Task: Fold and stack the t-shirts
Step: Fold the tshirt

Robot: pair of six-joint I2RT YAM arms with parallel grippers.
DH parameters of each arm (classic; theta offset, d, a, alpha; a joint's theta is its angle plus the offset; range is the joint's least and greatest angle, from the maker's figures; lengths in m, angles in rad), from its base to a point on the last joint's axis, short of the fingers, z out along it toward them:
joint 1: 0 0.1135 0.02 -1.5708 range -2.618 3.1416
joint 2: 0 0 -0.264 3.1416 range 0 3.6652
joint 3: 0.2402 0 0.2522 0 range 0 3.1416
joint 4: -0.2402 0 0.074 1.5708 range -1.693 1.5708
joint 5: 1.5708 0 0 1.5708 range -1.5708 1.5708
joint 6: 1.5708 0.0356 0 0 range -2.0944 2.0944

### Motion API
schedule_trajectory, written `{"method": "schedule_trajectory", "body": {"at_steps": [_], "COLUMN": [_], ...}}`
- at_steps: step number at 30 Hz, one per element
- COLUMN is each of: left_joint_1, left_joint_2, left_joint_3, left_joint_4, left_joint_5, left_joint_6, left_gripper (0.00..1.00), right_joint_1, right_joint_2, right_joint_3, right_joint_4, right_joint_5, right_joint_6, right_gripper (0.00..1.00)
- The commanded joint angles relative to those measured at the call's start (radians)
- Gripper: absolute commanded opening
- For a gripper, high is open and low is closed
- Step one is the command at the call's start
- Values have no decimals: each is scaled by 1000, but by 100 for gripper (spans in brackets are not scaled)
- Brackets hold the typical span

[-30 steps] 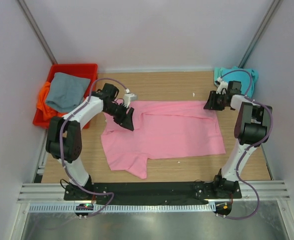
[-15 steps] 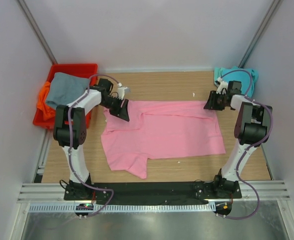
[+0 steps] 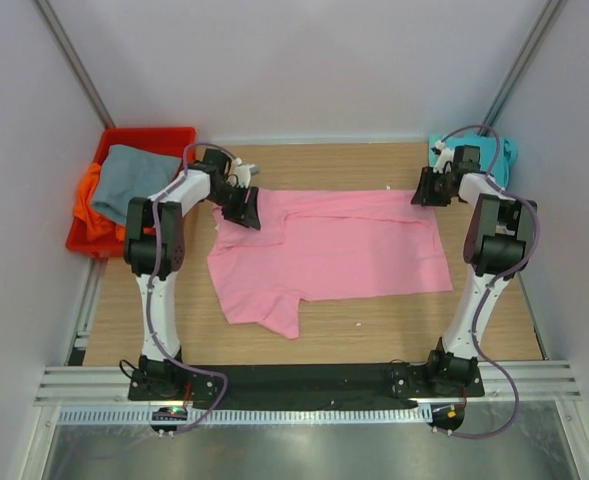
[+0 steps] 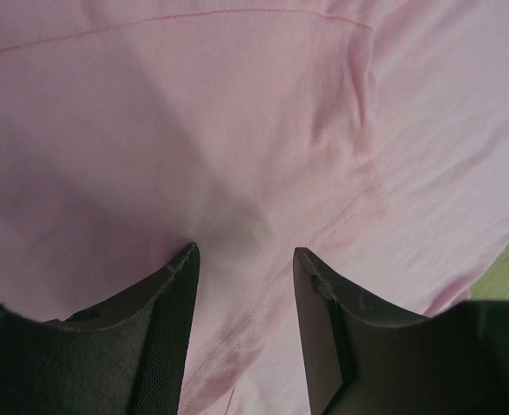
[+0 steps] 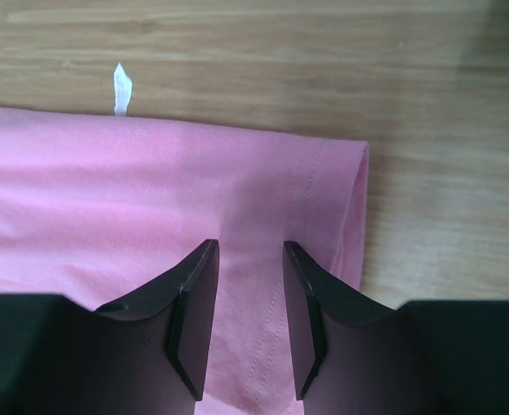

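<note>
The pink t-shirt [image 3: 344, 250] lies spread on the wooden table [image 3: 324, 165]. My left gripper [image 3: 246, 210] sits on its far left part by the sleeve. In the left wrist view its jaws [image 4: 244, 251] stand partly apart, with pink cloth [image 4: 237, 130] lying loose beneath them. My right gripper [image 3: 424, 190] presses on the far right corner, its jaws apart. There hemmed cloth [image 5: 150, 190] lies flat under the jaws [image 5: 251, 244]. A teal t-shirt [image 3: 479, 150] lies bunched at the back right. The grey t-shirt [image 3: 134, 180] and orange t-shirt [image 3: 89, 215] sit in the bin.
The red bin [image 3: 154, 135] stands at the back left, just left of my left arm. A small white scrap [image 5: 122, 86] lies on the wood beyond the pink shirt's far edge. Pale walls close in the table on three sides.
Both grippers have moved toward the far side and the pink t-shirt has slid that way with them. The left gripper travelled further, and its arm has straightened.
</note>
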Motion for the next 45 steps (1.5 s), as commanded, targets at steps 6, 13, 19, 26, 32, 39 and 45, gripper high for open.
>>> {"method": "schedule_trajectory", "body": {"at_steps": [6, 13, 19, 26, 32, 39, 45], "left_joint_1": [37, 37, 27, 26, 26, 59, 88], "left_joint_2": [178, 267, -81, -495, -633, -773, -787], "left_joint_3": [281, 536, 374, 20, -225, -453, -560], "left_joint_4": [-34, -100, -48, 32, -39, 65, 66], "left_joint_5": [-94, -106, -105, 32, 115, 236, 312], "left_joint_6": [-36, -75, -105, -194, -227, -290, -337], "left_gripper": [50, 50, 51, 75, 79, 100, 100], "right_joint_1": [34, 57, 58, 58, 60, 60, 58], "right_joint_2": [165, 197, -182, -599, -772, -929, -1002], "right_joint_3": [204, 296, 66, -213, -405, -620, -614], "right_joint_4": [-84, -82, 71, 61, -74, -113, -125], "right_joint_5": [110, 109, 126, 57, 74, -46, -23], "right_joint_6": [15, 30, 16, -47, -191, -191, -163], "right_gripper": [43, 43, 43, 46, 47, 46, 47]}}
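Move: Both hands are down on the spread pink t-shirt. Its middle lies about 26 cm right and 5 cm back of the left hand, and 29 cm left and 13 cm back of the right. From the left hand, the near sleeve is some 28 cm back and 6 cm right, and the red bin 38 cm left and 11 cm ahead. From the right hand, the shirt's near right corner is about 27 cm back and 10 cm right, and the turquoise stack 17 cm right and 12 cm ahead. With half-open fingertips bearing on the cloth, both hands push the t-shirt forward, the left about 10 cm and the right 6. They then lift off steeply, swing back over the shirt and sink partway. The left ends some 13 cm behind its start, fingers now wide open, near the sleeve; the right ends 19 cm behind, fingers unchanged, hovering by the near right corner. ##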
